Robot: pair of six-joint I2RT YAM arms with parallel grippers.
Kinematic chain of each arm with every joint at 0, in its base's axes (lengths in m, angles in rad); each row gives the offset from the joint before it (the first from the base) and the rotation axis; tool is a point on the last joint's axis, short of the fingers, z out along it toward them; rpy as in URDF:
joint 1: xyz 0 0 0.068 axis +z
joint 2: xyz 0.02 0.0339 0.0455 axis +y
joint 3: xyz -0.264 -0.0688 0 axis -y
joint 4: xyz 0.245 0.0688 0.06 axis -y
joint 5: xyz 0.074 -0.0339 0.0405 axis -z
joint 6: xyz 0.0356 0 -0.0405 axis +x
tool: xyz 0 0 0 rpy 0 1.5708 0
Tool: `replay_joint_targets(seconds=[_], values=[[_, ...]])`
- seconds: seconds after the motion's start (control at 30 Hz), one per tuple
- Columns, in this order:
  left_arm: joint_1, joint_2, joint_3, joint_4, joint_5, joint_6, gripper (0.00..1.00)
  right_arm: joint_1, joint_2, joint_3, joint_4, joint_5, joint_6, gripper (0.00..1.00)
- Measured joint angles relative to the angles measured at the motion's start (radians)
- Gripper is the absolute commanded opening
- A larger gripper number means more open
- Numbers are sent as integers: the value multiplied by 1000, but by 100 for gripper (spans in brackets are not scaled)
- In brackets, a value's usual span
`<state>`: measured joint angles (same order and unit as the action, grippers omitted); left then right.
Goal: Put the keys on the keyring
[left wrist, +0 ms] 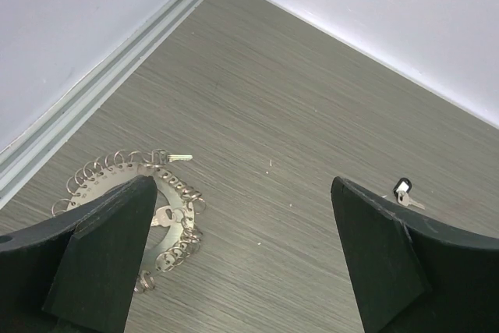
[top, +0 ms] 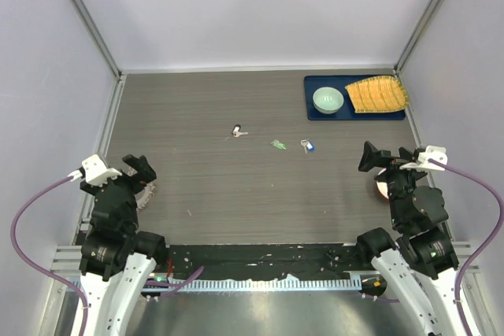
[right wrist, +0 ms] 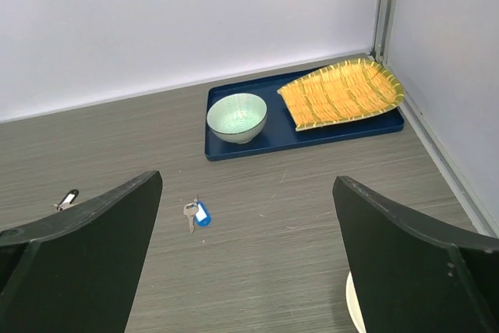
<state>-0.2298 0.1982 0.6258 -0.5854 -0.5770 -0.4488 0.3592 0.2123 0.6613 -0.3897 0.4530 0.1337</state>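
Observation:
Three small keys lie mid-table: a green-headed one (top: 278,145), a blue-tagged one (top: 307,145) (right wrist: 196,214) and a black-headed one (top: 236,131) (left wrist: 404,191) (right wrist: 68,199). The keyring (left wrist: 178,207), a flat metal ring edged with many small split rings, lies at the near left. It is partly hidden under my left gripper (top: 126,179) (left wrist: 242,185), which hovers open and empty over it. One silver key (left wrist: 179,157) sticks out from the keyring's far rim. My right gripper (top: 387,161) (right wrist: 246,178) stands open and empty at the near right, the blue key ahead of its left finger.
A dark blue tray (top: 354,116) (right wrist: 277,126) at the far right holds a pale green bowl (top: 327,100) (right wrist: 237,117) and an orange woven mat (top: 378,94) (right wrist: 341,93). A white round object (top: 381,186) (right wrist: 352,302) sits under the right gripper. Walls close off three sides.

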Motion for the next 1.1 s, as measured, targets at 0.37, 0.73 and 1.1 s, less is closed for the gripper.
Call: replay_joint_targets(seconds=[0.37,0.73,1.1], values=[[0,24,0,-18,-10,-51,100,0,-5,-5,8,-2,-1,99],[0,169,12,-150,-19,-253,100,1,31,-5,8,-21,-3,100],[1,480,-69,-126,-68,-472,96,39,-14,-24,15,-92,1,100]])
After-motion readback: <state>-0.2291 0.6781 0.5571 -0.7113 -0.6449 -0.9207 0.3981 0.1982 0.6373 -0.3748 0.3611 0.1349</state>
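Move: The keyring lies flat on the table beneath the left hand, about 25 cm down, some 7 cm to its left and 3 cm ahead. Inside its hole is a loose key, roughly 4 cm left of the hand and 3 cm ahead; another sits on the far rim, 12 cm ahead and 6 cm left. From the right hand the blue-tagged key is about 22 cm ahead, 17 cm left and 30 cm below; the green-tagged key lies 10 cm farther left, level with it. Down goes the left hand, slowly at first and then faster, sinking about 13 cm towards the keyring with a slight reach forward near the end. Its open fingers tip down some 25 degrees, swing counter-clockwise, and the hand rolls its left side lower. Late on, the right hand, also open, slides 2 to 3 cm left towards the tagged keys, turning slightly counter-clockwise. ##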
